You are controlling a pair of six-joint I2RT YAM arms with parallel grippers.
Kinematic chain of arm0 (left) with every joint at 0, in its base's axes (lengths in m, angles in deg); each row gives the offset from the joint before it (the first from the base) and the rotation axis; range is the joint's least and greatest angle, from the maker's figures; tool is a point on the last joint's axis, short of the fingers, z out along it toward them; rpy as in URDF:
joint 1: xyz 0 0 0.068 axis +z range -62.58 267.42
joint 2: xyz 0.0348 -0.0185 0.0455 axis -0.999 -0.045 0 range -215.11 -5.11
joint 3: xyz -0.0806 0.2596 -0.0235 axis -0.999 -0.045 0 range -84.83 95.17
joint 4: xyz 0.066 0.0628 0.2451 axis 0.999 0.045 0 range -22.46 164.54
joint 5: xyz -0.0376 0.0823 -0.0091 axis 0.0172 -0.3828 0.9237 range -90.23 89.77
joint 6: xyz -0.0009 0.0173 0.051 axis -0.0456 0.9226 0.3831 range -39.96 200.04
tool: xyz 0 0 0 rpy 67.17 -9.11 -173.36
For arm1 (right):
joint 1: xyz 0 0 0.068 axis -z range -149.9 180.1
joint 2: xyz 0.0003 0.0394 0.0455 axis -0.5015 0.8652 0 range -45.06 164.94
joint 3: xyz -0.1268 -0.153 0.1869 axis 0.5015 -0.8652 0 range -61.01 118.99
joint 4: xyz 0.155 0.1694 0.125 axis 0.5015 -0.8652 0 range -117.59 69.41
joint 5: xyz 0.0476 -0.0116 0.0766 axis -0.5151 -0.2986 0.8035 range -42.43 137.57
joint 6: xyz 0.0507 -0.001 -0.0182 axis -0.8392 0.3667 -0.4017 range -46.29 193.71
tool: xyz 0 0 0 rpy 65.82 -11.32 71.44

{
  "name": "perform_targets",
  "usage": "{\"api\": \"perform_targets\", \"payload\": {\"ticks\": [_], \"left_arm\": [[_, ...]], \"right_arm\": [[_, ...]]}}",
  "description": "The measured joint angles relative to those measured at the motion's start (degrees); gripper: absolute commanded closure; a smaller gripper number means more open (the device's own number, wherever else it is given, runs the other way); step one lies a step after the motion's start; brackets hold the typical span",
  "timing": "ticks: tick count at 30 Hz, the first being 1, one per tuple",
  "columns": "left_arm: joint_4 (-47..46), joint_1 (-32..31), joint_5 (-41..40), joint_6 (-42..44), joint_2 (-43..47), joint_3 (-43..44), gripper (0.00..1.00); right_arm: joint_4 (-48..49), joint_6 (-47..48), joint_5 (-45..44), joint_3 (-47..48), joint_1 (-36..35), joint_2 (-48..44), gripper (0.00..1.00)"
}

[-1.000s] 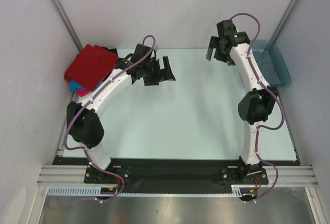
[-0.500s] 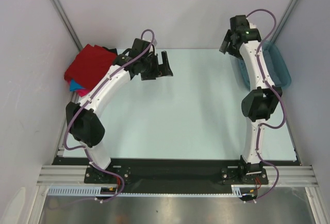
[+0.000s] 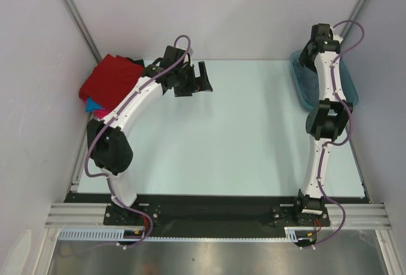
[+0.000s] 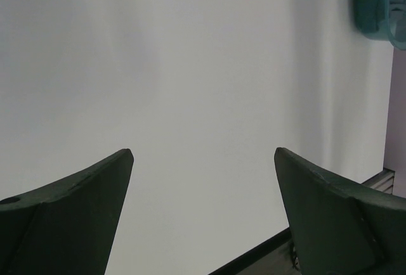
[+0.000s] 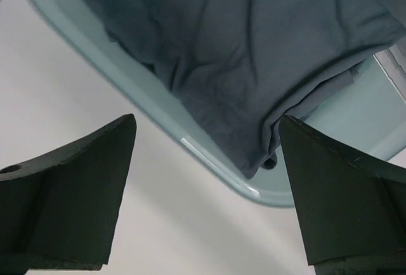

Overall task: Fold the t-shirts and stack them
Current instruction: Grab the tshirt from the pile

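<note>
A slate grey-blue t-shirt [image 5: 254, 53] lies crumpled in the teal tub [image 5: 190, 142], one fold hanging toward the near rim. My right gripper [image 5: 207, 118] hovers open just above that rim and shirt, with nothing between its fingers. Folded t-shirts are stacked at the table's back left: red [image 3: 111, 78] on top, bright blue [image 3: 94, 104] and pink [image 3: 103, 114] edges under it, black [image 3: 133, 61] behind. My left gripper [image 3: 202, 77] stands open over the bare table to the right of the stack, its fingers [image 4: 82, 205] wide apart and empty.
The tub [image 3: 299, 80] sits at the table's back right, partly under my right arm, and shows in the left wrist view's top corner [image 4: 374, 2]. White walls close in at the back and both sides. The table's black front edge [image 4: 254, 256] shows below my left fingers.
My right arm has swung right from just left of the tub to above the tub. The left gripper shifted slightly toward the back. Both grippers stayed open.
</note>
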Motion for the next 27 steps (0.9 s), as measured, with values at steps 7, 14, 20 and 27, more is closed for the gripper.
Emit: {"api": "perform_targets", "payload": {"ticks": [7,14,20,27], "left_arm": [[-0.15,1.05,3.13,-0.02,-4.98,0.44,0.00],[-0.13,1.40,5.31,-0.02,-7.30,1.44,0.00],[0.04,1.42,6.71,-0.02,-9.09,4.11,0.00],[0.52,1.42,7.37,0.07,-9.68,4.39,0.00]], "right_arm": [[0.76,-0.74,2.12,0.74,6.60,6.01,0.00],[0.68,-1.38,4.94,0.96,10.95,8.85,0.00],[1.01,-2.38,10.84,0.57,11.21,9.40,0.02],[1.73,-3.96,15.54,-1.09,11.39,10.67,0.05]]}}
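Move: The dark grey t-shirt in the blue-green bin lies ahead and to the right of my open right hand, its middle about 6 cm farther out, 9 cm to the right and 17 cm below. The bin surrounds it, its middle also some 6 cm ahead and 9 cm right, around 15 cm down. From my left hand the t-shirt is roughly 19 cm ahead, 54 cm to the right and 20 cm down. I sink my open right hand about 11 cm into the bin towards the near-left part of the grey t-shirt, first swinging some 9 cm right, then easing back left nearly 3 cm as I keep sinking. I roll the wrist about 15 degrees, left side rising. My empty left hand, still open, drops about 4 cm well away from everything. ##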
